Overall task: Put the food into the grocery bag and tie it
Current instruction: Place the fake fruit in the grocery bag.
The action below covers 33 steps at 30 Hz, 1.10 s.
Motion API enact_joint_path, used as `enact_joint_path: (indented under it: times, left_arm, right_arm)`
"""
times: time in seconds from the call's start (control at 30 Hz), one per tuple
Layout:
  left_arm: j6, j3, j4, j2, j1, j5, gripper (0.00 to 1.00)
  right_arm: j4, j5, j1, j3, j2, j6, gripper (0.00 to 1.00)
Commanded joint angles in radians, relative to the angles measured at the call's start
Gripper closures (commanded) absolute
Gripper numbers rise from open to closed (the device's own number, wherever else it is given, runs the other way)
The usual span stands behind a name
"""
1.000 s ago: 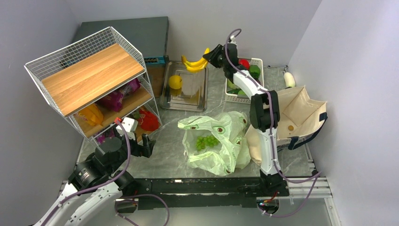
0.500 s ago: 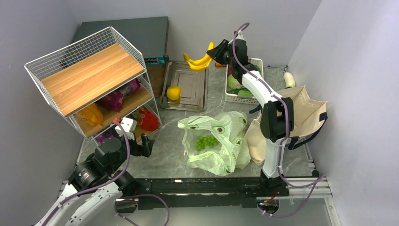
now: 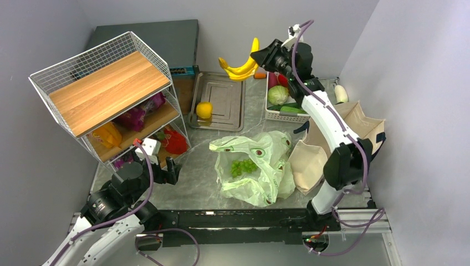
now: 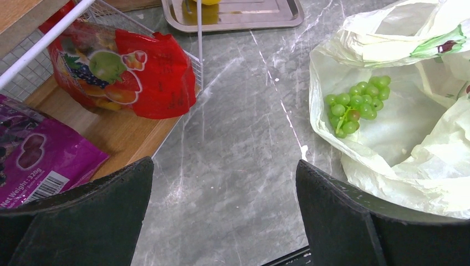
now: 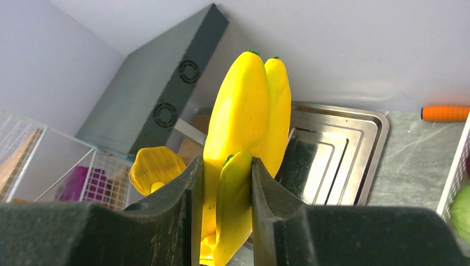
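My right gripper (image 3: 262, 57) is shut on a bunch of yellow bananas (image 3: 242, 64) and holds it in the air near the back wall, above the steel tray (image 3: 233, 105). In the right wrist view the bananas (image 5: 246, 116) stick up between the two fingers. A yellow lemon (image 3: 204, 110) lies on the tray's left side. The pale-green grocery bag (image 3: 260, 172) lies open in the middle of the table with green grapes (image 3: 243, 166) inside; the grapes (image 4: 357, 105) also show in the left wrist view. My left gripper (image 3: 169, 170) hovers open over bare table, left of the bag (image 4: 410, 133).
A wire rack (image 3: 100, 94) with snack packets (image 4: 124, 75) stands at the left. A white basket (image 3: 285, 113) at the back right holds a cabbage and other produce. A beige tote (image 3: 354, 127) lies right of the bag. An orange carrot (image 5: 443, 113) lies by the wall.
The right arm has lifted and swung right, carrying the bananas up and away from the tray. The lemon has shifted down the tray's left side. The left arm has stayed put.
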Motion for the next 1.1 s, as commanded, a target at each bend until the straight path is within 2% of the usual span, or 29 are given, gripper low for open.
enact_joint_path:
  times: [0.0,0.23,0.6,0.7,0.87,1.07]
  left_arm:
    - [-0.004,0.007,0.024,-0.016,0.016,-0.011,0.01]
    - [-0.001,0.002,0.031,-0.007,0.021,-0.003,0.01]
    - [-0.002,0.003,0.030,-0.012,0.028,-0.006,0.01]
    - [-0.002,0.003,0.030,-0.010,0.029,-0.004,0.00]
    - [-0.001,0.003,0.032,-0.012,0.031,-0.001,0.01]
    - [0.002,0.002,0.033,-0.011,0.032,0.004,0.01]
  right_arm:
    - [0.038,-0.040,-0.001,-0.046,-0.137,-0.069,1.00]
    - [0.074,-0.108,0.000,-0.138,-0.281,-0.105,1.00]
    - [0.018,-0.104,0.046,-0.152,-0.373,-0.206,1.00]
    - [-0.063,-0.063,0.114,-0.114,-0.378,-0.288,1.00]
    - [-0.179,0.093,0.290,-0.060,-0.398,-0.479,1.00]
    - [-0.162,0.096,0.358,-0.131,-0.445,-0.508,1.00]
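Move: The right hand holds the bananas high above the table, and the open grocery bag they are bound for lies about 25 cm back, 5 cm to its left and some 31 cm below. The lemon on the metal tray sits roughly level with the hand and 23 cm to its left; the vegetable basket is some 7 cm ahead and 9 cm to its right, both about 32 cm down. From the left hand, the bag lies about 7 cm ahead, 28 cm to its right and 16 cm below. The right arm keeps its pinch on the bananas and draws them back towards the grocery bag's side of the table, some 18 cm in all, climbing about 8 cm on the way before easing down a little. Late in the pull it swings left by some 9 cm to come more nearly in line with the bag, while the wrist tips the fingers upward, turns counter-clockwise and rolls its left side down, each by nearly 20 degrees. ##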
